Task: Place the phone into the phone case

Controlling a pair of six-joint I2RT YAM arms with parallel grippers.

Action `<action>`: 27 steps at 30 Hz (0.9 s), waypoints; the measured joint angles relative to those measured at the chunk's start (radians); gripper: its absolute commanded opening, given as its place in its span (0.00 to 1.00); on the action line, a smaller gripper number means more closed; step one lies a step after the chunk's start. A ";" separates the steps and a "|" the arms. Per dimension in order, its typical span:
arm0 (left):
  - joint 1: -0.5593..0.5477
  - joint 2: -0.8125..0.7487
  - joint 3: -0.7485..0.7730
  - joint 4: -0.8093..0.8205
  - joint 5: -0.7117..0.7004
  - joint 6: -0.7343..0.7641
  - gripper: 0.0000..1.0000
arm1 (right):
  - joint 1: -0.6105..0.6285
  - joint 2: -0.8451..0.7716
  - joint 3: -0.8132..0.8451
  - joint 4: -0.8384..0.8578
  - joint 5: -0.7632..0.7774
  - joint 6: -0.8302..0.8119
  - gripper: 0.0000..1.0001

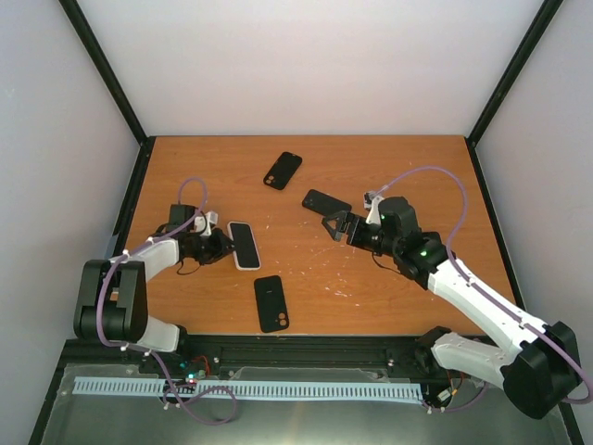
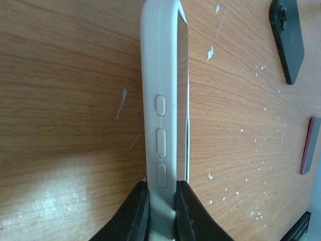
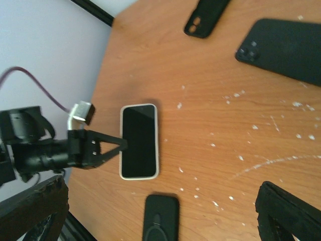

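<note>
A white phone case [image 1: 244, 245] lies flat on the table left of centre, with a dark-screened phone [image 3: 139, 140] sitting in it. My left gripper [image 1: 222, 246] is shut on the case's left long edge. In the left wrist view, both black fingers [image 2: 138, 211] pinch the white rim [image 2: 159, 100] just below its side buttons. My right gripper [image 1: 330, 227] hovers open and holds nothing, some way from a black phone [image 1: 326, 202] lying back-up. In the right wrist view, its fingertips [image 3: 288, 211] stand wide apart at the bottom corners.
A black case [image 1: 283, 170] lies towards the back of the table. Another black case [image 1: 271, 303] lies near the front edge. Both show in the right wrist view, one at the top [image 3: 206, 17] and one at the bottom [image 3: 160, 218]. White flecks dot the wood.
</note>
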 measured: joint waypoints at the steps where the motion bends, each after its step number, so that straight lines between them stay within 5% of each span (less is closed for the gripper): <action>1: 0.000 0.002 0.000 0.000 -0.004 -0.002 0.20 | 0.000 0.012 0.000 -0.015 0.002 -0.004 1.00; 11: 0.000 -0.049 -0.001 -0.009 -0.101 -0.031 0.67 | 0.000 0.076 0.000 -0.053 0.007 -0.012 0.98; 14: 0.000 -0.120 -0.001 -0.010 -0.103 -0.031 0.98 | 0.000 0.108 0.001 -0.047 0.006 -0.024 0.87; 20: 0.000 -0.280 0.000 -0.039 -0.064 -0.012 0.99 | -0.001 0.279 0.069 -0.037 0.020 -0.017 0.54; 27: 0.000 -0.404 0.006 -0.083 0.016 0.020 0.99 | 0.002 0.565 0.265 0.019 0.037 0.013 0.41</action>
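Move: The left hand still pinches the cased phone's left edge, the phone's middle about 3 cm right, 1 cm ahead and 1 cm below; a near black case lies 13 cm back, 9 cm right, 3 cm below. For the right hand, the black phone is roughly 13 cm ahead, 2 cm left; the far black case 23 cm ahead, 13 cm left; the cased phone 3 cm ahead, 22 cm left, all some 18 cm below. Left opens, frees the cased phone, rises some 10 cm; right, half-closing, sinks and reaches forward-left towards black phone. ##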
